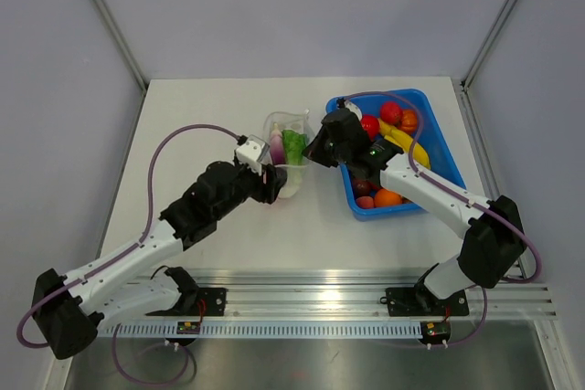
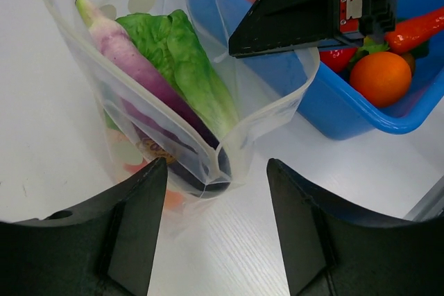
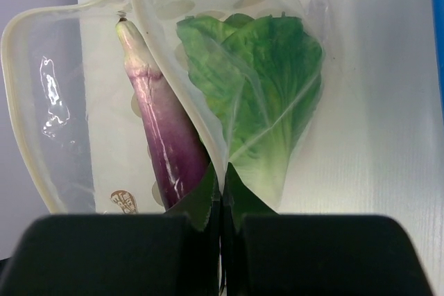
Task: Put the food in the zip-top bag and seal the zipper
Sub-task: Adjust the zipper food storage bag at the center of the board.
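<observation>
The clear dotted zip-top bag (image 1: 286,134) stands open in the middle of the table, left of the blue tray. A purple eggplant (image 2: 142,77) and a green lettuce (image 2: 187,67) lie inside it. My right gripper (image 3: 222,181) is shut on the bag's mouth edge between the eggplant (image 3: 163,136) and the lettuce (image 3: 260,102). My left gripper (image 2: 216,195) is open and straddles the bag's near corner, with the left finger (image 2: 142,206) at the plastic. The zipper strip shows as a cream band along the bag's mouth edge. More food, an orange (image 2: 380,77) and red pieces (image 1: 391,112), lies in the tray.
The blue tray (image 1: 446,148) sits right of the bag under my right arm, holding a banana (image 1: 402,142) and other toy food. Grey walls close the table on three sides. A metal rail (image 1: 366,303) runs along the near edge.
</observation>
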Controlling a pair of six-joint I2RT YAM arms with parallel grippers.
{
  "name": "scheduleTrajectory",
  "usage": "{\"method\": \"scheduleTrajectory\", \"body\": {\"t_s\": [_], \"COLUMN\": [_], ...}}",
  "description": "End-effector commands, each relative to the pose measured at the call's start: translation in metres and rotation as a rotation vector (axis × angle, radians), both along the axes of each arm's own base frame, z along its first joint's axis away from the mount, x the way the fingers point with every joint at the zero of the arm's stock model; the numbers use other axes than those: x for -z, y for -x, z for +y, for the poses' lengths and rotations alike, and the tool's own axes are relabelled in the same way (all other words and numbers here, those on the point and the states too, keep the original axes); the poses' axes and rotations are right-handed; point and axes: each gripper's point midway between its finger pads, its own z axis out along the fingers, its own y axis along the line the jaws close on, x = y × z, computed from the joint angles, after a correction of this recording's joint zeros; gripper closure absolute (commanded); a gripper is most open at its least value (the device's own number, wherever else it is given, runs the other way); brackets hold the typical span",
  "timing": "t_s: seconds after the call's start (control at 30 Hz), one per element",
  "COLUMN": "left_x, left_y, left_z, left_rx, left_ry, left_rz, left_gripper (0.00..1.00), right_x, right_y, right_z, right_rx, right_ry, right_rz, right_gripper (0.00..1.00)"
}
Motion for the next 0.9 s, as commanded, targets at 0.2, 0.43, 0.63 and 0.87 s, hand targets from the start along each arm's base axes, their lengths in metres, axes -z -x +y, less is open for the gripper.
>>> {"method": "scheduleTrajectory", "body": {"t_s": [0.2,0.43,0.63,0.87], "left_x": [-0.040,-0.072,-0.095,-0.098], "left_y": [-0.014,0.003,0.010,0.009], "left_z": [-0.021,-0.014,0.019,0.020], "left_rx": [0.021,0.111,0.189,0.313], "left_ry": [0.051,0.066,0.164,0.148], "left_rz": [-0.077,-0.209,-0.288,-0.296], "left_gripper": [0.79,1.00,1.00,1.00], "right_x": [-0.027,-0.051,-0.113,-0.081], "right_y": [-0.004,0.009,0.016,0.019], "right_z": [0.014,0.010,-0.044,-0.058], "right_rx": [-0.019,-0.134,-0.187,-0.504], "right_ry": [-0.062,-0.032,-0.015,0.191], "right_rz": [-0.041,-0.145,-0.347,-0.508], "right_gripper": [1.00,0.46,0.31,0.29]}}
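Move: The near rim of the bag's open mouth stands just in front of my open left fingers, about 2 cm ahead and 2 cm to the right, at finger height. From that hand the eggplant lies some 9 cm ahead, and the lettuce 9 cm ahead and 4 cm right, both a little lower. My right fingers already hold the bag's right-hand rim; the lettuce is about 2 cm ahead and 4 cm left of them, the blue bin's middle some 22 cm to their right and well below. I ease my left hand a centimetre or two to the right and shut its fingers, pinching the near rim, before I open the right ones and let their rim go. Then my left hand lifts the rim about 6 cm and draws it some 5 cm left, its fingers tipping up slightly, while my empty right hand climbs about 12 cm and backs away rightward towards the bin, tipping up some 25 degrees. ##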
